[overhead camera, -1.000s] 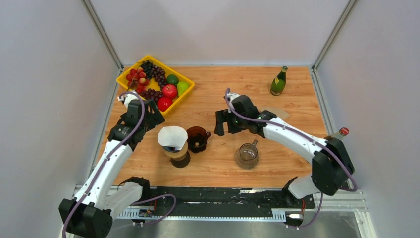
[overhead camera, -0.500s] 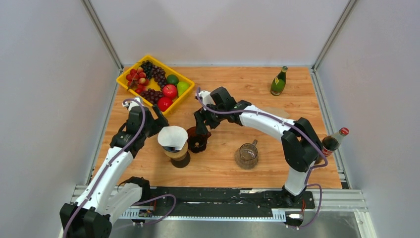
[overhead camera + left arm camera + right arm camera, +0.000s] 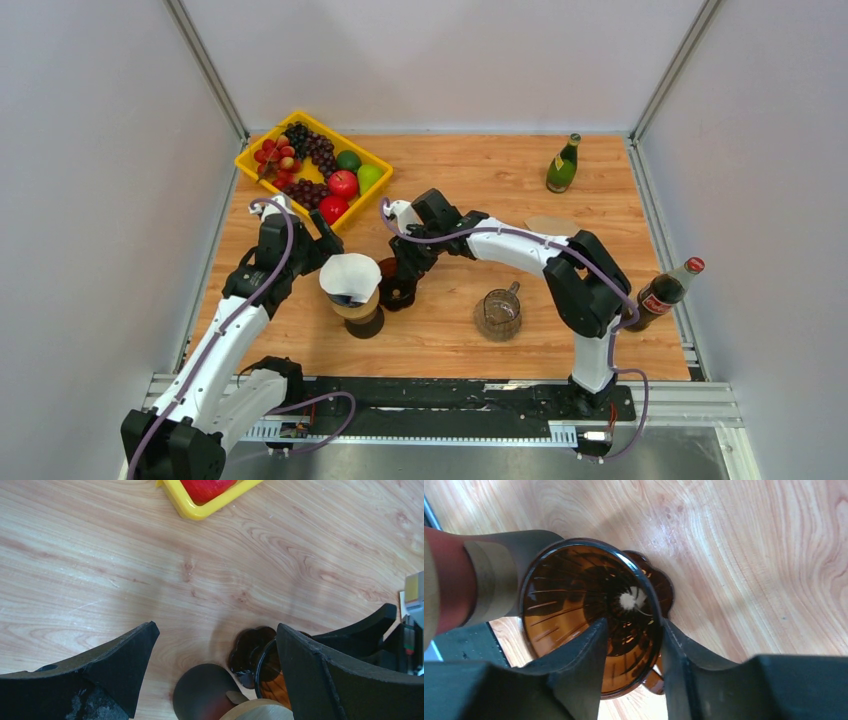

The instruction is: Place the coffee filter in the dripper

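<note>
The white coffee filter (image 3: 349,276) sits as an open cone on top of a brown carafe (image 3: 364,320) at the table's middle left. Just right of it stands the amber dripper (image 3: 397,282), touching or nearly touching the carafe. My right gripper (image 3: 404,268) hangs over the dripper (image 3: 584,610). In the right wrist view the right gripper (image 3: 633,625) straddles the rim, one finger inside the cone, the other outside, with a gap still between them. My left gripper (image 3: 318,245) stands wide open behind the filter. In its wrist view the left gripper (image 3: 215,630) holds nothing.
A yellow basket (image 3: 250,160) of fruit sits at the back left. A green bottle (image 3: 563,163) stands at the back right, a cola bottle (image 3: 665,290) at the right edge. A glass pitcher (image 3: 499,312) is right of the dripper. A flat tan piece (image 3: 552,225) lies mid-right.
My right arm has swung left from the table's middle to the dripper, and its jaws have narrowed round the rim. My left gripper has shifted slightly toward the filter.
</note>
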You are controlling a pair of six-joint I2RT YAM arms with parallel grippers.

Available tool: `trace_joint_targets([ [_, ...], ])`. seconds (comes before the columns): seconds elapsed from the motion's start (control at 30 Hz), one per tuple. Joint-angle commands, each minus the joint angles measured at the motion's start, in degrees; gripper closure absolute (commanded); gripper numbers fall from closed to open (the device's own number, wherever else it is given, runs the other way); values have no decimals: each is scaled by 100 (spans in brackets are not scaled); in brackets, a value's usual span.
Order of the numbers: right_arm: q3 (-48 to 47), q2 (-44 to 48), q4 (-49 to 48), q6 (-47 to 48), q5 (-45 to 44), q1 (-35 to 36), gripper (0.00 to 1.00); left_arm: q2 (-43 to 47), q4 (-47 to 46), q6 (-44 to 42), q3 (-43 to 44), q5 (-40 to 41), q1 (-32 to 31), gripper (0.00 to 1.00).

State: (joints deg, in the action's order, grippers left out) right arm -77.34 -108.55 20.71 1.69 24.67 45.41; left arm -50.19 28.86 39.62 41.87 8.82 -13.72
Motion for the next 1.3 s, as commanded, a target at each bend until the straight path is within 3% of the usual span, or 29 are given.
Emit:
trace_joint_targets([
  [0.0,-284,-37,-246,-8,-422,137,64,81,-191,31,-17,-91,36,0],
  [0.13,-148,123,-330,-305,-945,161,85,98,-258,73,-79,-64,36,0],
  [0.3,155,531,-356,-644,-1645,159,100,82,-186,73,-3,46,36,0],
  [0.8,-134,1715,-198,-1231,-2836,-216,100,198,-343,121,-17,-24,36,0],
  [1.07,-75,2480,53,-1696,-2729,-435,100,429,-299,145,-3,130,36,0],
  [1.27,-87,3164,880,-2124,-2564,-610,100,616,-158,184,61,191,36,0],
])
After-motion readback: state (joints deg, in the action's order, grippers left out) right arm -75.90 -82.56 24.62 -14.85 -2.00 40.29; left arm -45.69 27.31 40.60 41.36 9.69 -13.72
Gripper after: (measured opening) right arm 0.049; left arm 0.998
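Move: The right gripper's half-open fingers straddle the rim of the amber dripper; the dripper's middle lies about 4 cm back, 3 cm left and 4 cm below that hand. The coffee filter, on top of the tall dark jar, stands roughly 11 cm left, 8 cm back and 10 cm above; the glass jug some 18 cm right, 8 back and 3 below. From the left hand the amber dripper is about 14 cm right, 5 back, 12 below. Close the right fingers on the amber dripper's rim, settling barely a centimetre as they shut, and keep the pinch. Then lift the dripper about 16 cm, swinging right and forward away from the filter-topped jar while the wrist turns clockwise some 35 degrees; draw back slightly at the end. Let the open left gripper rise about 2 cm. ##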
